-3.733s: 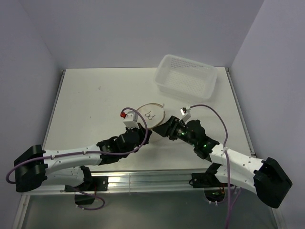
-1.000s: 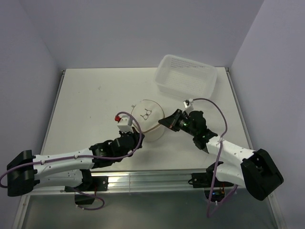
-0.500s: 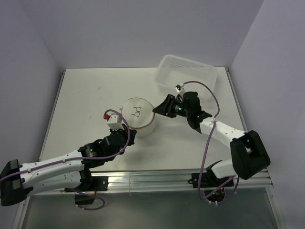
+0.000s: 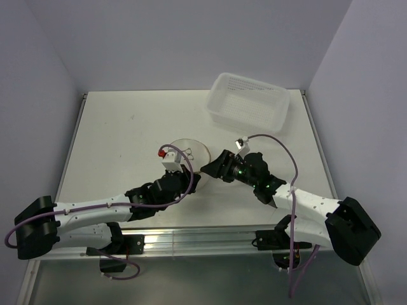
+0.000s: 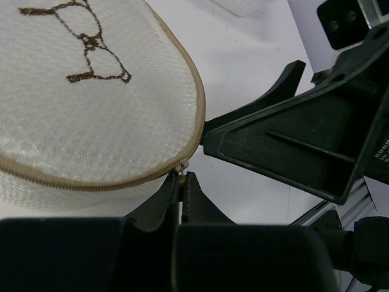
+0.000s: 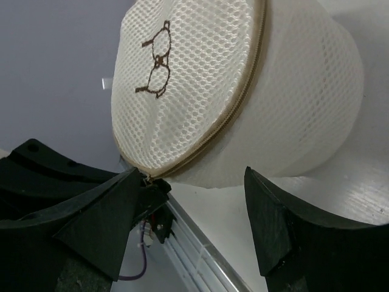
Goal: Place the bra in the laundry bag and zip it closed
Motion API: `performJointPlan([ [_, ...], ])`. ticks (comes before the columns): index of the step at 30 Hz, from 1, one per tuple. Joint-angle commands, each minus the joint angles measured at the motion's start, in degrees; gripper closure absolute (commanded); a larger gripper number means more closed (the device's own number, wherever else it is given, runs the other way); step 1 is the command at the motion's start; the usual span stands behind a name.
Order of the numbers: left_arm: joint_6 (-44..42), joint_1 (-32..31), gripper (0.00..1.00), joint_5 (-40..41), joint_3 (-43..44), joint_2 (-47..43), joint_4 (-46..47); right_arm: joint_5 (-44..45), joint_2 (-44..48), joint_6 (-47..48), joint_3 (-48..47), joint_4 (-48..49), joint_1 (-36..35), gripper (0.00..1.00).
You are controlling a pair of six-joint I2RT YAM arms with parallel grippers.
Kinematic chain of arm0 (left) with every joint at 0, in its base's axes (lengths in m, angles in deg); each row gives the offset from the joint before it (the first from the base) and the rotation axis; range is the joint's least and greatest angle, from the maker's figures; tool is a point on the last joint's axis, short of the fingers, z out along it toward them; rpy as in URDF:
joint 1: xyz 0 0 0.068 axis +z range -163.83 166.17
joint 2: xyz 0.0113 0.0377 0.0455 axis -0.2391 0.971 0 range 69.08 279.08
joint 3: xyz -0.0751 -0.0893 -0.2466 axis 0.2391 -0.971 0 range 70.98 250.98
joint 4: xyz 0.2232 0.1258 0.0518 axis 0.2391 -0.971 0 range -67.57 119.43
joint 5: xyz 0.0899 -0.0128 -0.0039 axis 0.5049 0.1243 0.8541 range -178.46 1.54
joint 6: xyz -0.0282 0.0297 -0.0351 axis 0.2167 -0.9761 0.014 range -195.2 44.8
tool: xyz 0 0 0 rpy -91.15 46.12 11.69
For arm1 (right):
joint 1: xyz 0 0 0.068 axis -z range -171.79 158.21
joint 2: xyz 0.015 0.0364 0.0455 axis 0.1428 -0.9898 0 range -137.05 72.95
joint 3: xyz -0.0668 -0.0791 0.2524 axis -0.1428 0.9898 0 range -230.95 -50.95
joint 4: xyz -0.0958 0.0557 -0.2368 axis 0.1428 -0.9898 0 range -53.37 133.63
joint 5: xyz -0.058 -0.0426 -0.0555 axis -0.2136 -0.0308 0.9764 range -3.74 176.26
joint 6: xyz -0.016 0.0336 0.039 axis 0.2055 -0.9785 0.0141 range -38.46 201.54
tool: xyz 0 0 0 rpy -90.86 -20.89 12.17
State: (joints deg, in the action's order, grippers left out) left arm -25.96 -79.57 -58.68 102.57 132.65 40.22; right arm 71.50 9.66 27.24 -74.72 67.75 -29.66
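Note:
The laundry bag is a round white mesh drum with a beige zip rim and a dark bra icon on its lid. It lies on the table between both grippers. My left gripper is shut on the zip pull at the near edge of the rim; it shows in the top view. My right gripper is open, its jaws spread below the bag without touching it; in the top view it sits at the bag's near right. The zip looks shut along the rim that shows. The bra is hidden.
A rectangular white perforated plastic basket stands at the back right of the table. The table's metal front rail runs just below the grippers. Grey walls close in the table at the back and sides.
The right gripper has drawn back from the far right of the bag to its near right side. The left gripper has moved right with the zip pull. The bag has shifted slightly.

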Motion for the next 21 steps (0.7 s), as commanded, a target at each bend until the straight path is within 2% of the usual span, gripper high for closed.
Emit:
performJointPlan([
  [1,0.2,-1.0,1.0,-2.0,2.6,0.9,5.8,2.6,0.2,-4.0,-0.2,7.7,-0.7,0.24],
  [8,0.7,-1.6,1.0,-1.6,1.3,0.0,4.9,4.6,-2.8,-5.0,-1.9,9.4,-0.9,0.42],
  [9,0.6,-1.6,1.0,-1.6,1.3,-0.3,4.6,4.8,-3.0,-5.1,-2.0,9.6,-0.9,0.58],
  [11,0.3,-1.6,1.0,-1.6,1.1,-0.7,3.7,5.0,-4.0,-5.1,-2.4,9.9,-0.9,0.64],
  [12,0.2,-1.6,1.0,-1.4,1.0,-0.9,3.4,5.0,-4.3,-5.1,-2.6,9.9,-0.9,0.81],
  [14,-0.6,-1.5,1.0,-1.1,0.8,-1.3,2.5,5.8,-4.7,-4.7,-3.2,9.0,-0.7,0.97],
  [15,-0.9,-1.5,1.0,-0.4,0.9,-1.4,0.7,6.1,-4.7,-4.2,-3.6,8.3,-0.5,1.0],
  [19,-2.1,-1.2,1.0,1.4,0.1,-3.6,-4.3,5.9,-4.9,-0.6,-5.8,5.1,2.5,1.0],
  [21,-2.1,-0.2,1.0,1.6,-0.7,-5.8,-6.3,2.2,-5.9,0.1,-6.5,5.0,5.9,1.0],
])
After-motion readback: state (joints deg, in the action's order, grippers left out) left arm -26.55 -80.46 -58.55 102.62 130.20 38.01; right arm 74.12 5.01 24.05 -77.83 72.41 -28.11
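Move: Just ahead of the right hand's open fingers, about 2 cm farther out and 1 cm left at nearly the same height, is the laundry bag's zip rim. The zip pull sits some 4 cm left and 1 cm back of that hand, and the lid's middle about 6 cm ahead and 5 cm left. The white basket stands roughly 27 cm ahead, 14 cm right. From the left hand, the rim spot is about 3 cm ahead and 3 cm right. Easing about 2 cm forward onto the rim, the right hand shuts its wide-open fingers and pinches the zip edge a little farther out than the pull, then carries on forward and up, about 3 cm forward in all. The left hand keeps its pinch on the zip pull, yielding about 1 cm to its right, then coming back left. ##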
